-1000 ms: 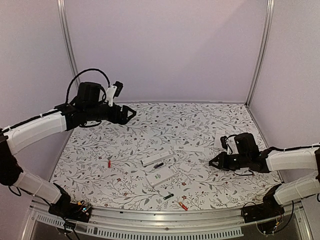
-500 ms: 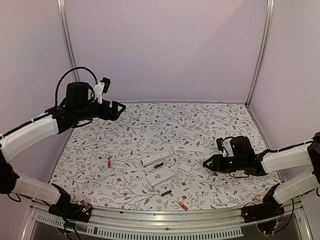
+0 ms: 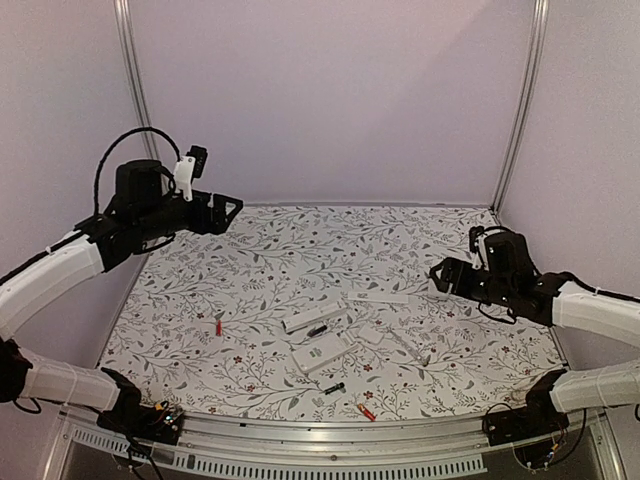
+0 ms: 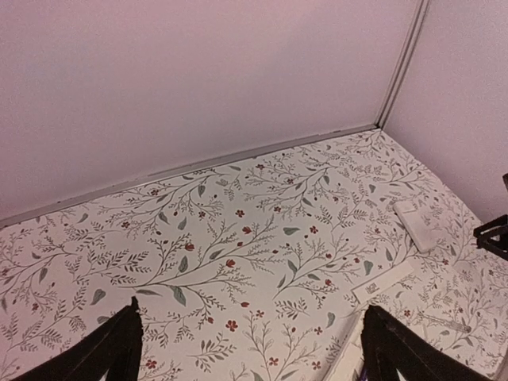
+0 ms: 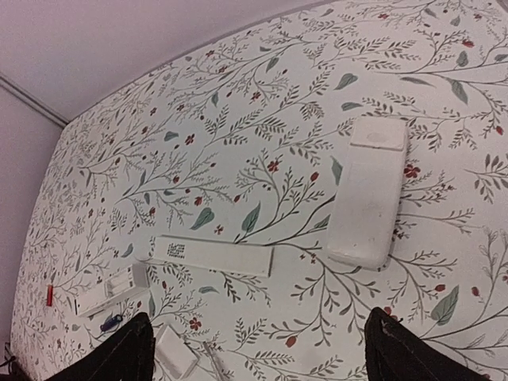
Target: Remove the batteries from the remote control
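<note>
Two white remotes lie mid-table: one (image 3: 312, 320) with a dark battery (image 3: 317, 330) against its near edge, and another (image 3: 325, 353) in front of it. A red battery (image 3: 218, 327) lies to the left. A black-and-green battery (image 3: 334, 389) and an orange-red battery (image 3: 366, 411) sit near the front edge. My right gripper (image 3: 445, 275) hovers open and empty at the right, above a white remote (image 5: 365, 190). The right wrist view shows the open remote (image 5: 111, 290) and the dark battery (image 5: 111, 322). My left gripper (image 3: 225, 210) is raised at the back left, open and empty.
A long white labelled cover strip (image 3: 378, 297) and a small white cover (image 3: 375, 335) lie right of the remotes. Purple walls close in the back and sides, with metal posts (image 3: 135, 100) at the corners. A metal rail (image 3: 330, 430) runs along the front edge.
My right gripper went from shut to open, rising and pulling back toward the right rear. My left arm drew back to the left and higher.
</note>
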Action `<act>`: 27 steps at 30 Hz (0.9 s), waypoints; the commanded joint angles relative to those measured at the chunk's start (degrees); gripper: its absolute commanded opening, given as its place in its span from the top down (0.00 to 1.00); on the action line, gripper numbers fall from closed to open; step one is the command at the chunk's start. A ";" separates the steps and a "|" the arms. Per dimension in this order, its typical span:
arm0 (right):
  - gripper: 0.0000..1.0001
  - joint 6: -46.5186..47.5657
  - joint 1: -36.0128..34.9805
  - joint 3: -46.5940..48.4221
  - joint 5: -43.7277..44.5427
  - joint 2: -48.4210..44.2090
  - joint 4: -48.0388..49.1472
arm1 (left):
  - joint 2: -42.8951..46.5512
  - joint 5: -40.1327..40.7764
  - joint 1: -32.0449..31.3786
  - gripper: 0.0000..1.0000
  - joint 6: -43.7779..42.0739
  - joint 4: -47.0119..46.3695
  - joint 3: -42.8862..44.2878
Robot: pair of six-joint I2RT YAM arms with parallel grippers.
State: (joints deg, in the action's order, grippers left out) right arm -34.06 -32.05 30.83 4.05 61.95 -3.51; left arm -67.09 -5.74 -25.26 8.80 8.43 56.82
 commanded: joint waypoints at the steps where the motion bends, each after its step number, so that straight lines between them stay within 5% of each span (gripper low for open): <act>1: 0.10 5.10 7.52 6.01 7.88 3.69 -10.59 | 2.55 0.58 0.69 0.04 0.45 -0.31 -1.15; 13: 0.11 11.94 12.35 21.22 6.52 31.72 -10.21 | 3.81 2.36 0.72 0.04 -0.45 0.16 -1.53; 27: 0.15 13.32 12.32 27.01 2.85 44.60 -8.08 | 3.19 2.51 0.71 0.04 -0.69 0.38 -1.44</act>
State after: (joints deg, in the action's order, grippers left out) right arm -21.41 -19.86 56.31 8.01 104.14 -11.70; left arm -64.07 -3.77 -25.19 8.62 8.45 56.18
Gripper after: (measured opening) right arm 0.853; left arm 0.957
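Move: The closed white remote control, back side up, lies about 10 cm ahead of the right hand, 5 cm to its right and 12 cm below. Down at table level, a white bar is some 6 cm ahead of this hand and 10 cm left; a thin rod is 6 cm back and 5 cm left, and a small white cover 3 cm back and 13 cm left. From the left hand the same remote is roughly 4 cm ahead, 47 cm right and 28 cm down. The closed remote is what the right hand drops onto: it swings forward and right, rising slightly at first, then keeps on forward while sinking steeply, ending roughly 11 cm lower and 11 cm farther out. The wrist tips the fingers down by some 30 degrees on the way, and they stay wide open to either side of the remote, slowing close above the table. ##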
